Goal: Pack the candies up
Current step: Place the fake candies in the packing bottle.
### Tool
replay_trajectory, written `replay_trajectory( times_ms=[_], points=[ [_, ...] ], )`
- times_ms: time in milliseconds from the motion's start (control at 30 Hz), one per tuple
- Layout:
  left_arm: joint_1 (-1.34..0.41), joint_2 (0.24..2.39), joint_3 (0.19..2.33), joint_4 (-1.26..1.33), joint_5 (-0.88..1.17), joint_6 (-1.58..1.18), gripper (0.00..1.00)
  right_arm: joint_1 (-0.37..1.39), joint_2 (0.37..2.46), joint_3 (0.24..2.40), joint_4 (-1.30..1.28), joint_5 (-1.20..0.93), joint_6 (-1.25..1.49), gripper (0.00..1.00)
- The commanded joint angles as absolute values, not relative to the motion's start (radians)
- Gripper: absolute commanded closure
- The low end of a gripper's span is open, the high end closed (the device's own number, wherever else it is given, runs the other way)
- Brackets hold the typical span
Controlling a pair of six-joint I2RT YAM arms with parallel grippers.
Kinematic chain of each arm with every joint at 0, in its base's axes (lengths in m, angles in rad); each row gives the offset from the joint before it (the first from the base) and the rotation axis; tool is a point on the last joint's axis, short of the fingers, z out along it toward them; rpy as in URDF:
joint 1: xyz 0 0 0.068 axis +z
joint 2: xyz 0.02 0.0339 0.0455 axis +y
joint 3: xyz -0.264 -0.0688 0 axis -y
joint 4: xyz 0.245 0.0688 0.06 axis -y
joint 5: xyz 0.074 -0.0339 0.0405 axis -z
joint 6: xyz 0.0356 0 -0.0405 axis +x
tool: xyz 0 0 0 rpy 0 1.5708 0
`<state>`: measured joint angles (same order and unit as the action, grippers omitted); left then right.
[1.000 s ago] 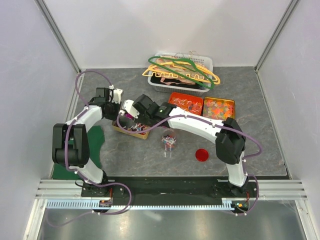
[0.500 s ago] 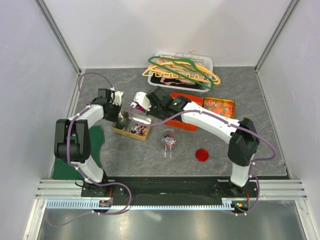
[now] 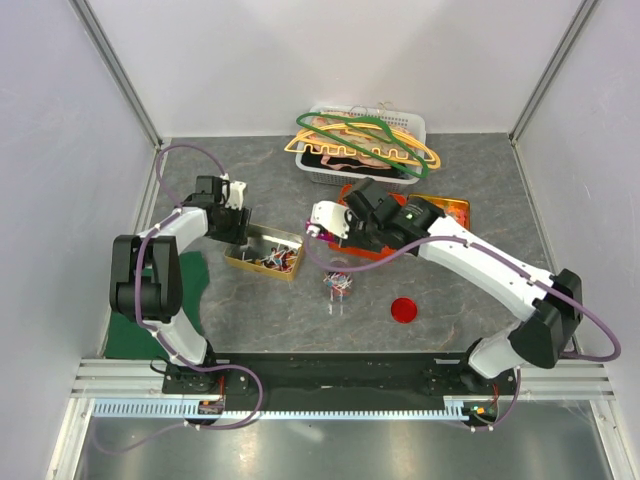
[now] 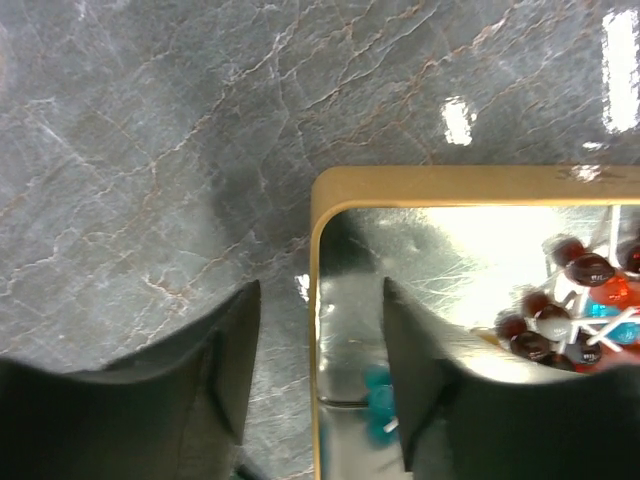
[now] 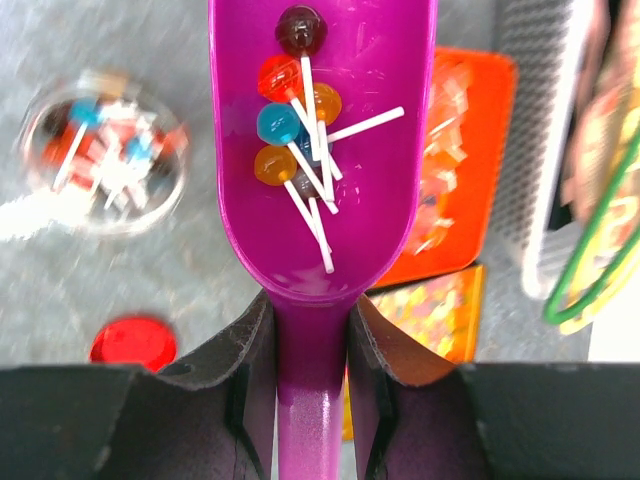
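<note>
My right gripper (image 5: 308,300) is shut on the handle of a purple scoop (image 5: 320,150) that carries several candies (image 5: 290,110), small lollipops on white sticks. The scoop (image 3: 318,222) hangs level, up and left of the glass jar (image 3: 337,283), which holds more candies (image 5: 105,165). A gold tin (image 3: 262,270) to the left holds further candies (image 4: 575,310). My left gripper (image 4: 320,290) is open, its fingers either side of the tin's left wall (image 4: 400,185) without touching it.
The jar's red lid (image 3: 404,310) lies on the table to its right. An orange tray (image 5: 455,180) and a yellow tin (image 3: 450,205) sit behind my right arm. A white basket of coat hangers (image 3: 360,145) stands at the back. A green mat (image 3: 195,285) lies left.
My right arm has lifted the loaded scoop out of the gold tin and swung it right, towards the jar. The left gripper has stayed at the tin's left end.
</note>
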<state>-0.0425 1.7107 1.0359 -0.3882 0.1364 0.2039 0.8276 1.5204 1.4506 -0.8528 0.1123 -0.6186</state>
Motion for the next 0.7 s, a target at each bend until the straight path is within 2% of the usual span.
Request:
replay_trajectory(
  times_ms=[0,67,233,667],
  points=[
    [-0.023,1.701,1.066,-0.377,0.207,0.183,0.30,0.830,1.436,1.399,-0.916,0.055,-0.641,1.00],
    [-0.009,1.689,1.065,-0.379,0.242,0.181,0.21,0.830,1.407,1.376,-0.917,0.037,-0.632,1.00],
    [0.031,1.660,1.057,-0.374,0.316,0.181,0.07,0.830,1.358,1.313,-0.930,0.031,-0.630,1.00],
    [0.075,1.628,1.046,-0.360,0.336,0.175,0.05,0.831,1.308,1.256,-0.979,0.078,-0.681,1.00]
  ],
)
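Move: My right hand grips the magenta scoop, its bowl reaching out to the left. The packing bottle stands about 7 cm back and 4 cm left of this hand, its middle some 15 cm lower; the red lid is 12 cm back and 12 cm right, the orange candy box 12 cm ahead and 3 cm right. From my left hand, straddling the tray's wall, the candy tray's middle lies 7 cm right and 3 cm back, the bottle 26 cm right and 12 cm back. I draw the loaded scoop back and to my right with my right hand, about 7 cm in all and sinking nearly 3, slowing as the bowl nears the packing bottle; my grip stays shut on the handle and the wrist tips my fingers slightly further down. Meanwhile my left fingers finish spreading wide around the tray's left wall, then rise off it some 2 cm, drifting a little left and rolling. ##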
